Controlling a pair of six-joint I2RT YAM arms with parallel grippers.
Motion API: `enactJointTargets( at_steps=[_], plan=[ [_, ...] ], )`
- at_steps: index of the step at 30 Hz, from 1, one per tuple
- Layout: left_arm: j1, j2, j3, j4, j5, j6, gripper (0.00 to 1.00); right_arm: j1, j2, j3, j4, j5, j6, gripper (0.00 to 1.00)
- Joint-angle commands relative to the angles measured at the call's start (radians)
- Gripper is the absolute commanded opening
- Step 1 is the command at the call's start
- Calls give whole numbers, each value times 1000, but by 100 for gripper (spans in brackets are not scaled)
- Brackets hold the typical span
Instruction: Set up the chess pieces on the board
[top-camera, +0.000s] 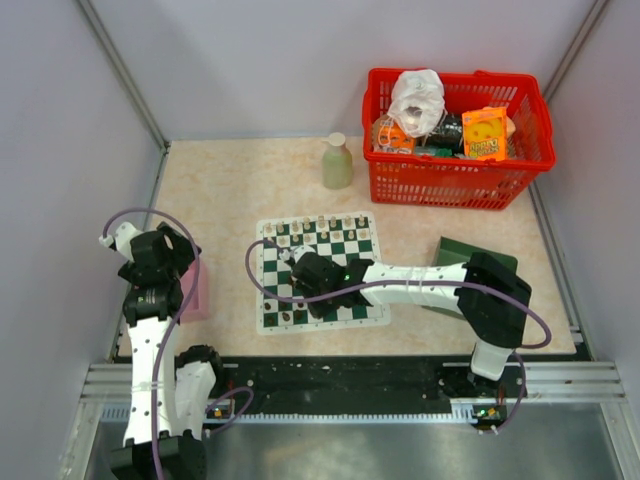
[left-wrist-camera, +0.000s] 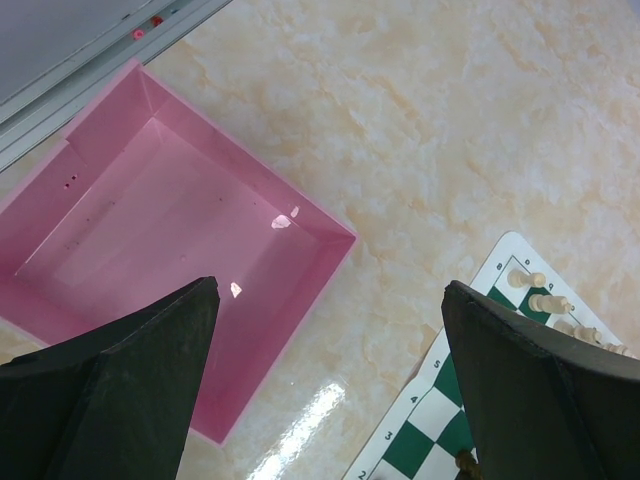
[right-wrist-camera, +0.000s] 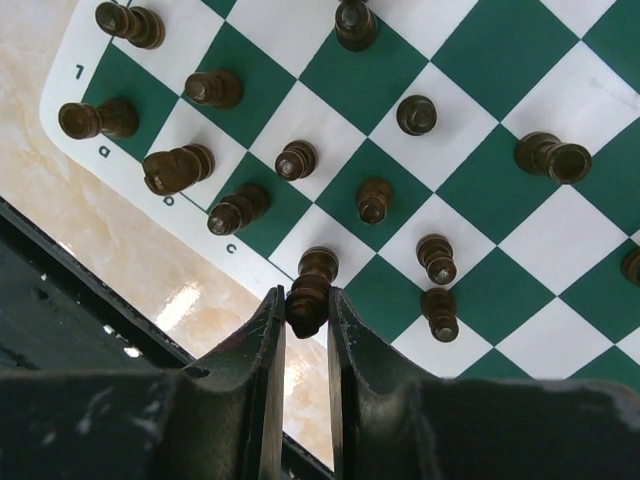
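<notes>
The green-and-white board (top-camera: 345, 243) lies mid-table, with cream pieces (top-camera: 320, 222) along its far rows and dark pieces (top-camera: 287, 316) on its near rows. My right gripper (top-camera: 312, 285) reaches over the board's near left part. In the right wrist view the right gripper (right-wrist-camera: 306, 305) is shut on a dark chess piece (right-wrist-camera: 311, 287), whose base rests on a white square by the board's near edge. Several dark pieces (right-wrist-camera: 374, 199) stand on the squares (right-wrist-camera: 470, 105) beyond. My left gripper (left-wrist-camera: 330, 380) is open and empty, above the table by the back end of a pink tray.
A pink tray (left-wrist-camera: 170, 230) sits left of the board, also seen in the top view (top-camera: 197, 295). A red basket (top-camera: 520, 165) of packets stands at the back right, a pale bottle (top-camera: 337, 161) beside it. A dark green tray (top-camera: 470, 255) lies under my right arm.
</notes>
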Motion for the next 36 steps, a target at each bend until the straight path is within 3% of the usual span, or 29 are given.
enactJointTargets(
  at_steps=[1, 10, 17, 22, 29, 36],
  plan=[
    [6, -5, -6, 36, -5, -7, 99, 17, 21, -10, 41, 16, 15, 11],
    [6, -4, -6, 36, -3, -7, 99, 16, 28, -29, 64, -7, 15, 16],
    [6, -1, -11, 39, 3, -4, 99, 18, -16, -30, 58, -5, 9, 36],
    [6, 4, -12, 44, 9, -4, 99, 16, -50, 0, 31, -7, 3, 44],
    [6, 7, -18, 48, 9, -2, 99, 5, -107, 120, -14, 39, -50, 53],
    [6, 2, -12, 51, 26, -8, 99, -73, -6, 295, -11, 59, -101, 54]
  ],
)
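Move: My right hand holds a tall dark chess piece over its place: the fourth near-row square from the board's left edge, directly below, about 5 cm down. The dark bishop stands about 4 cm left of that square, level with it. One pawn is some 4 cm straight ahead of the square, and another is 4 cm ahead and 4 cm left. From my idle left hand the square lies about 35 cm right, 8 cm back and 17 cm down. I lower the piece about 1 cm with my right hand to set it on its square, then spread my fingers from their pinch to roughly half open. Once it is free, I lift clear, quickening to about 9 cm above my lowest point, swinging some 3 cm forward and 3 cm left over the board while the fingers tilt up about 10 degrees. ##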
